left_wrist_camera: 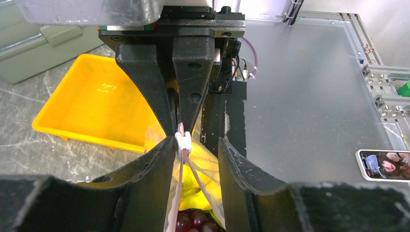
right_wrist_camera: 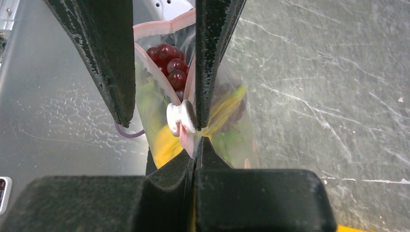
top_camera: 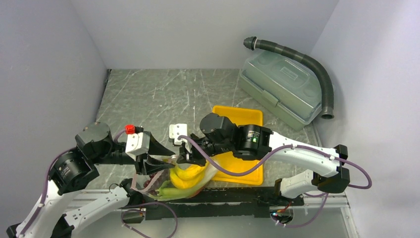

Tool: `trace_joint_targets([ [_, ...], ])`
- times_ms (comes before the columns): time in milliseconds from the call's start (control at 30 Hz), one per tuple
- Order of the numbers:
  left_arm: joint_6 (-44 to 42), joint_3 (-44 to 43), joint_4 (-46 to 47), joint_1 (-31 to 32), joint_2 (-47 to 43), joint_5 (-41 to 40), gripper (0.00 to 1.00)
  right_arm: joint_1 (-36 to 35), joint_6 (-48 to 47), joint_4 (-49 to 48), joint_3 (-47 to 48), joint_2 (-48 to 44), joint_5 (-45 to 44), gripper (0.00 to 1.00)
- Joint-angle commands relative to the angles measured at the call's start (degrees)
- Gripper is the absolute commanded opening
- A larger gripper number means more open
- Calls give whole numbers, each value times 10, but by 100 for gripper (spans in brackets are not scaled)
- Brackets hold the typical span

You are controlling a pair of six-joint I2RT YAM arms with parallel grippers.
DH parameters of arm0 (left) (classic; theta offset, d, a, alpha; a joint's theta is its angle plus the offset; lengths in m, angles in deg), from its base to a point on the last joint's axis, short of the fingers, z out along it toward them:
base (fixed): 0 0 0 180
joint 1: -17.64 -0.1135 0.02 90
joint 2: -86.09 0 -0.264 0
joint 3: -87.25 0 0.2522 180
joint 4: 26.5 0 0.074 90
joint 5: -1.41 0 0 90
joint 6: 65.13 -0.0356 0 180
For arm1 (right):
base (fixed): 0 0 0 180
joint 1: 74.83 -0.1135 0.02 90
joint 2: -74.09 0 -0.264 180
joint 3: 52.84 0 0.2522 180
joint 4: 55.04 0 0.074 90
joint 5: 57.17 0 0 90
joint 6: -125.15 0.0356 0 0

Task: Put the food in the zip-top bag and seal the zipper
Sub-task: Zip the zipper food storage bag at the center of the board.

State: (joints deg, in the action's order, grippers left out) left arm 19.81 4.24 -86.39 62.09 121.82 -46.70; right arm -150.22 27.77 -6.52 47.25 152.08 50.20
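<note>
The zip-top bag (top_camera: 184, 179) hangs between both grippers at the table's near edge, holding the food: yellow bananas (top_camera: 188, 173), green stalks (top_camera: 171, 191) and dark red grapes (right_wrist_camera: 169, 63). My right gripper (right_wrist_camera: 197, 142) is shut on the pink zipper (right_wrist_camera: 191, 137) just beside its white slider (right_wrist_camera: 181, 118). My left gripper (left_wrist_camera: 196, 142) faces it, open, its fingers (left_wrist_camera: 150, 174) standing either side of the slider (left_wrist_camera: 183, 143) and the bag's mouth. The zipper strips (left_wrist_camera: 180, 179) spread apart below the slider, grapes (left_wrist_camera: 193, 221) showing between them.
A yellow tray (top_camera: 247, 116) lies right behind the right arm. A grey-green lidded box (top_camera: 282, 87) and a dark corrugated hose (top_camera: 319, 74) sit at the back right. A metal frame rail (top_camera: 237, 201) runs along the near edge.
</note>
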Motion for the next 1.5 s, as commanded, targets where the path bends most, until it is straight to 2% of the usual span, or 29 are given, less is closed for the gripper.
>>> trace_joint_targets([
  [0, 6, -9, 30, 1, 7, 8, 42, 4, 17, -41, 38, -9, -14, 0],
  [233, 5, -1, 34, 1, 12, -2, 30, 5, 23, -44, 36, -9, -20, 0],
  [433, 2, 2, 27, 1, 19, -14, 24, 5, 25, -48, 33, -13, -20, 0],
  [633, -2, 1, 16, 1, 15, -44, 1, 5, 25, -54, 27, -20, -19, 0],
  [667, -2, 0, 14, 1, 13, -47, 0, 5, 25, -55, 25, -21, -19, 0],
  [867, 1, -3, 12, 0, 14, -54, 0, 5, 21, -56, 24, -25, -21, 0],
  [1067, 2, -4, 16, 0, 11, -52, 0, 5, 10, -70, 10, -43, -16, 27],
  [1167, 2, -4, 17, 0, 11, -54, 0, 5, 5, -72, 9, -45, 0, 32],
  [1467, 4, -13, 17, 0, 7, -55, 0, 5, -6, -56, 7, -32, 13, 35],
])
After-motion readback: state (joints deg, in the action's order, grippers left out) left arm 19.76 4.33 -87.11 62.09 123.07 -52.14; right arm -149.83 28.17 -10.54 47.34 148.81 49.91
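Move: The white zipper slider sits between the left gripper's open fingers, about 1 cm forward and 1 cm right of the finger midpoint, level with it. From the right gripper, shut on the bag's edge beside it, it is some 2 cm left, 1 cm back and about 1 cm up. Inside the bag, the bananas are about 12 cm below the left hand, 5 cm right and 3 cm back; the red grapes some 9 cm below, 6 cm left and 4 cm back. Ease the left gripper forward about 2 cm so the slider is centred, closing its half-open fingers until they pinch the slider, then let that hand sink slightly. Keep the right fingers clamped on the bag edge beside the slider until the left has hold; then open them to about a third and raise that hand some 4 cm, tilting its fingertips up slightly. ##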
